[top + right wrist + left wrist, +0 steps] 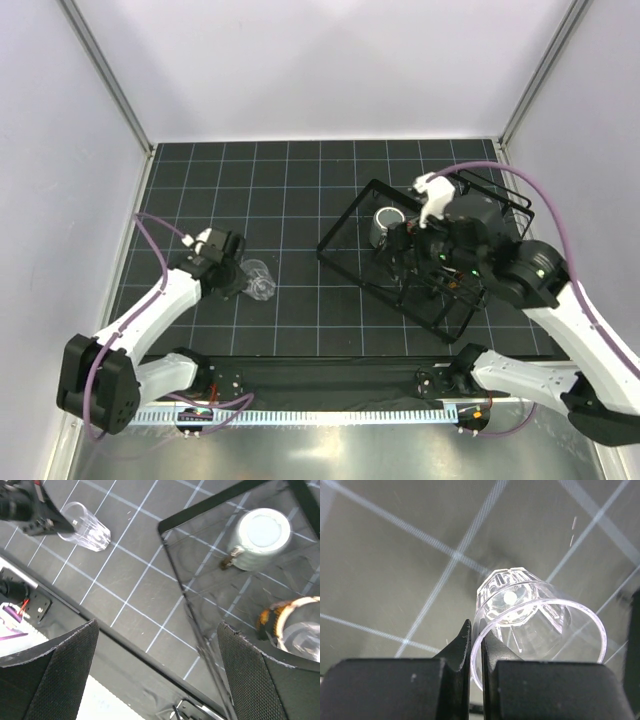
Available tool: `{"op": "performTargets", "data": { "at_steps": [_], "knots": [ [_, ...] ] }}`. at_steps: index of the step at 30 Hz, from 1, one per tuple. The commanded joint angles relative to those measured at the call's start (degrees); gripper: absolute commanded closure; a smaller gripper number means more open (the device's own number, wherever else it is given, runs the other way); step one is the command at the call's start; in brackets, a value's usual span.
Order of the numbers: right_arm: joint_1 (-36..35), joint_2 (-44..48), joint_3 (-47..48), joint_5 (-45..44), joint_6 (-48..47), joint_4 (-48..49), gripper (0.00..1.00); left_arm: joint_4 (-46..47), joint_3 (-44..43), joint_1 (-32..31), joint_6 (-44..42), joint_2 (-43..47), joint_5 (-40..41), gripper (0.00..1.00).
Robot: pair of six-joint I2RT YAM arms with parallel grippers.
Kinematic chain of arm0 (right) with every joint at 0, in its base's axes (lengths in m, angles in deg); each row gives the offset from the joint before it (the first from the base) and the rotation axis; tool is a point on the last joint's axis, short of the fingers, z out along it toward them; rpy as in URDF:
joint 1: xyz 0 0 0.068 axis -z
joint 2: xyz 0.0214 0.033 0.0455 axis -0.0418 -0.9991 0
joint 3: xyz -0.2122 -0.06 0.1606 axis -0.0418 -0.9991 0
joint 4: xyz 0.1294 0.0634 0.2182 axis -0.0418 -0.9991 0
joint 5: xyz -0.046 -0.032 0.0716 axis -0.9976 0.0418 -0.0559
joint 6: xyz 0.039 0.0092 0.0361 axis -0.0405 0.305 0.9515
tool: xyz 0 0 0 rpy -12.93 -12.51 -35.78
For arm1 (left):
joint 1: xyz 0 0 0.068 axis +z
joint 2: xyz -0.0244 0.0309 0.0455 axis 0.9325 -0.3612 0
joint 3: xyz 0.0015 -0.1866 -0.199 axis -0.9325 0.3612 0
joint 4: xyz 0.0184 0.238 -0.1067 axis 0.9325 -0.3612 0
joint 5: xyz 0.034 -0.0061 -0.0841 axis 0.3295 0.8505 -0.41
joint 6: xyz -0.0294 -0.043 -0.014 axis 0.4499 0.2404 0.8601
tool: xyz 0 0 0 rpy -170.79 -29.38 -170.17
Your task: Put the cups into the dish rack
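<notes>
A clear plastic tumbler (260,282) stands upright on the black gridded mat, left of the dish rack (345,225). My left gripper (240,275) is shut on its rim. In the left wrist view the fingers (462,647) pinch the tumbler's (530,610) wall, one outside and one inside. My right gripper (418,268) hovers above the rack's near side, open and empty (157,625). Inside the rack (200,507) an upturned pale cup (261,535) stands, and a cup with an orange and black rim (292,627) shows partly beside my right finger. The right wrist view also shows the held tumbler (90,529).
Grey walls and metal posts enclose the mat on three sides. The arm bases and a dark rail (330,375) run along the near edge. The rack sits at a slant on the right half of the mat.
</notes>
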Motion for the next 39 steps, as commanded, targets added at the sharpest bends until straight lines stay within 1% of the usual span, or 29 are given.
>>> {"op": "performTargets", "data": {
  "at_steps": [1, 2, 5, 7, 10, 11, 12, 13, 14, 16, 17, 18, 20, 21, 22, 25, 27, 28, 30, 31, 34, 39],
  "knots": [
    [-3.0, -3.4, 2.9, 1.0, -0.4, 3.7, 0.00, 0.4, 2.0, -6.7, 5.2, 1.2, -0.7, 0.99],
    [-5.4, -4.2, 3.1, 0.0, -0.1, 4.0, 0.00, 0.4, 2.2, -8.6, 6.4, 0.9, 0.2, 1.00],
    [-9.0, -8.6, 4.7, -2.4, 0.4, 5.2, 0.00, 0.4, 2.1, -11.8, 8.0, -0.9, 1.8, 0.99],
    [-12.1, -12.3, 6.3, -3.1, 0.7, 5.7, 0.00, 0.3, 1.5, -12.1, 8.1, -2.6, 1.5, 0.96],
    [-14.3, -15.7, 7.5, -4.5, 1.6, 7.0, 0.00, 0.2, 1.2, -13.3, 8.1, -2.5, 2.4, 0.76],
    [-14.5, -16.3, 7.5, -4.9, 1.8, 7.4, 0.00, 0.1, 1.2, -13.5, 8.1, -1.5, 3.3, 0.71],
    [-14.5, -17.2, 7.6, -5.1, 1.8, 7.8, 0.00, -0.1, 1.5, -13.9, 8.5, -0.8, 3.8, 0.62],
    [-14.5, -18.1, 7.7, -5.3, 1.9, 8.0, 0.00, -0.6, 1.7, -13.9, 8.7, -0.1, 4.0, 0.57],
    [-14.6, -18.8, 8.0, -5.3, 1.8, 8.4, 0.00, -0.6, 1.9, -13.9, 8.9, 1.9, 4.2, 0.49],
    [-14.5, -19.7, 7.9, -5.0, 1.8, 9.2, 0.00, -0.6, 2.6, -13.9, 9.1, 4.2, 4.0, 0.43],
    [-14.5, -21.0, 8.2, -4.8, 1.8, 9.8, 0.00, -1.0, 2.8, -13.9, 9.1, 6.5, 3.9, 0.38],
    [-14.6, -21.7, 8.4, -4.6, 1.7, 10.0, 0.01, -1.5, 2.9, -14.0, 9.2, 8.1, 3.9, 0.36],
    [-14.7, -24.4, 9.5, -4.4, 1.3, 10.6, 0.00, -2.8, 3.0, -14.0, 9.1, 11.4, 4.0, 0.34],
    [-14.7, -25.5, 9.8, -4.2, 1.2, 10.9, 0.02, -2.9, 3.2, -14.0, 8.9, 15.6, 4.0, 0.34],
    [-14.8, -26.5, 10.3, -4.0, 1.2, 11.1, 0.04, -3.2, 3.7, -14.0, 8.8, 17.8, 4.1, 0.34],
    [-14.9, -30.6, 11.7, -2.5, 1.3, 12.7, 0.17, -4.3, 4.1, -14.0, 8.8, 27.5, 5.2, 0.37],
    [-15.0, -33.5, 12.1, -1.7, 1.6, 14.4, 0.19, -4.7, 4.4, -14.0, 8.8, 31.7, 5.8, 0.39],
    [-15.1, -34.8, 12.1, -1.1, 1.7, 15.1, 0.21, -4.9, 4.4, -14.0, 8.8, 35.9, 6.9, 0.38],
    [-15.1, -36.9, 12.3, -0.2, 1.8, 16.6, 0.24, -5.6, 4.3, -14.0, 9.2, 39.3, 7.8, 0.38],
    [-15.3, -39.4, 12.4, 0.4, 1.8, 17.1, 0.26, -5.9, 4.2, -14.0, 9.3, 41.7, 8.2, 0.37],
    [-15.7, -43.9, 12.8, 1.2, 2.1, 17.7, 0.30, -7.0, 3.8, -14.0, 9.5, 44.2, 9.0, 0.35],
    [-16.1, -47.3, 11.3, 1.8, 2.5, 20.2, 0.30, -9.6, 3.0, -14.0, 10.3, 43.5, 8.6, 0.34]
  ]
}}
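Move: The clear cup hangs from the left fingertips by its left rim, its middle about 4 cm right, 1 cm ahead and 4 cm below them; the open table spot for it is some 9 cm right, 2 cm back and 5 cm down. From the right hand the cup is roughly 27 cm left, 5 cm ahead and 28 cm down. The rack's left corner lies 13 cm left and 12 cm ahead of that hand, the upturned pale cup 2 cm right and 13 cm ahead, both about 30 cm below. The clear cup, still pinched by its rim, is carried by the left hand about 5 cm right and 3 cm back and eased down to the table; the fingers open, let go and rise some 13 cm, tipping up 30 degrees. Meanwhile the right hand sweeps 20 cm left from over the rack, then sinks 16 cm in all towards the cup, its fingers narrowing but still wide, not touching. ##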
